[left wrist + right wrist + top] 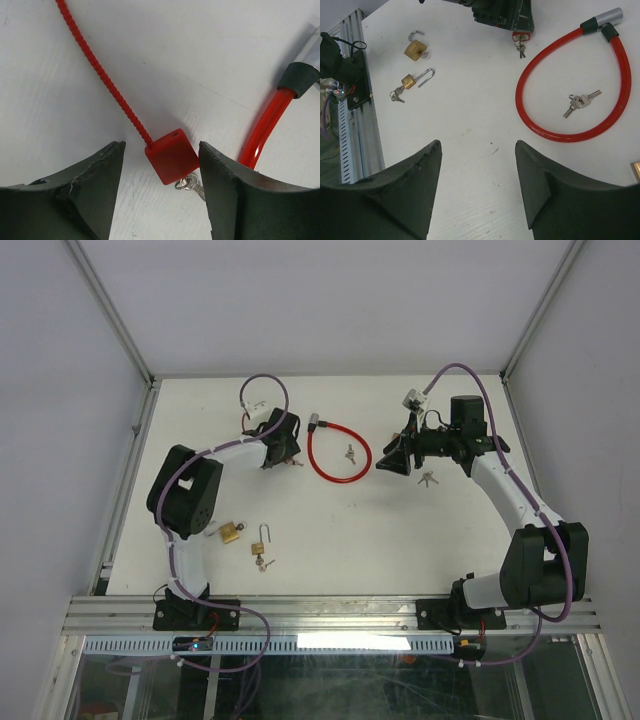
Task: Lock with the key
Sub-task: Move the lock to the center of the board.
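Observation:
A small red square lock (171, 156) on a thin red beaded cable (100, 72) lies on the white table, with a silver key (192, 184) at its lower corner. My left gripper (161, 146) is open and straddles this lock, with its fingers close on either side. In the top view the left gripper (281, 447) sits just left of the thick red cable lock loop (340, 479). A bunch of keys (349, 452) lies inside the loop. My right gripper (392, 460) is open and empty just right of the loop, over bare table (477, 145).
Two open brass padlocks (231, 532) (262, 545), the second with keys, lie near the left arm's base. Another bunch of keys (427, 479) lies by the right gripper. The cable lock's black and silver end (300, 75) is at the loop's far left. An aluminium rail (330, 612) runs along the near edge.

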`<action>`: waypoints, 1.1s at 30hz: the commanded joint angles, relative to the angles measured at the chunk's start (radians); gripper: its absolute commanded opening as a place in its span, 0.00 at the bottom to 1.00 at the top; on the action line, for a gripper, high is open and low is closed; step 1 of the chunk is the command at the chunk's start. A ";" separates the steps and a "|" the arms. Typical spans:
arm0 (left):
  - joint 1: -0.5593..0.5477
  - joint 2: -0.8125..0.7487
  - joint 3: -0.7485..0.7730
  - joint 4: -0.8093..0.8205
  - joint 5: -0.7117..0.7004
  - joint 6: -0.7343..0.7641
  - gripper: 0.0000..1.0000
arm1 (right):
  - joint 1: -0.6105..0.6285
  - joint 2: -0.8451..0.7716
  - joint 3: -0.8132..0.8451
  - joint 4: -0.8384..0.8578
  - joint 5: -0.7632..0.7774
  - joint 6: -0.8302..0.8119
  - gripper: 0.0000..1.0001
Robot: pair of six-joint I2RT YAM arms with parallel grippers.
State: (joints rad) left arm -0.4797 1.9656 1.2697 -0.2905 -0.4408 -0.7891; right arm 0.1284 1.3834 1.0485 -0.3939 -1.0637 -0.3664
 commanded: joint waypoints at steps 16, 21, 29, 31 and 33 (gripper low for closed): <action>-0.020 -0.026 0.009 -0.085 0.021 -0.098 0.47 | -0.002 0.000 0.000 0.021 -0.040 -0.001 0.63; -0.020 -0.075 -0.035 -0.062 0.044 -0.082 0.38 | 0.000 0.003 -0.007 0.026 -0.047 -0.003 0.63; -0.039 -0.181 -0.147 -0.025 0.097 -0.066 0.32 | 0.005 -0.012 -0.036 0.057 -0.073 -0.023 0.63; -0.049 -0.215 -0.177 -0.015 0.119 -0.066 0.32 | 0.009 -0.015 -0.046 0.066 -0.078 -0.042 0.63; -0.060 -0.242 -0.208 -0.002 0.138 -0.074 0.32 | 0.015 -0.017 -0.061 0.077 -0.090 -0.061 0.62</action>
State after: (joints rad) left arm -0.5121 1.8229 1.1057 -0.3317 -0.3687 -0.8700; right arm 0.1318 1.3869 1.0050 -0.3801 -1.1061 -0.3840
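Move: The small red lock sits almost between my left hand's open fingers, about 1 cm to the right and 1 cm below. Its keys lie some 3 cm right and 2 cm back of my left hand; the thick red cable's silver head is about 6 cm right and 7 cm ahead, the loose keys roughly 14 cm right, level. From my idle right hand the red lock is about 13 cm ahead, 18 cm left and 19 cm down. I close my left fingers on the red lock's sides while staying almost in place, easing the hand a few degrees counter-clockwise and then back. With the lock pinched, I draw it about 5 cm straight back towards my base, speeding up and keeping the same low height, the grip tightening as I go. ##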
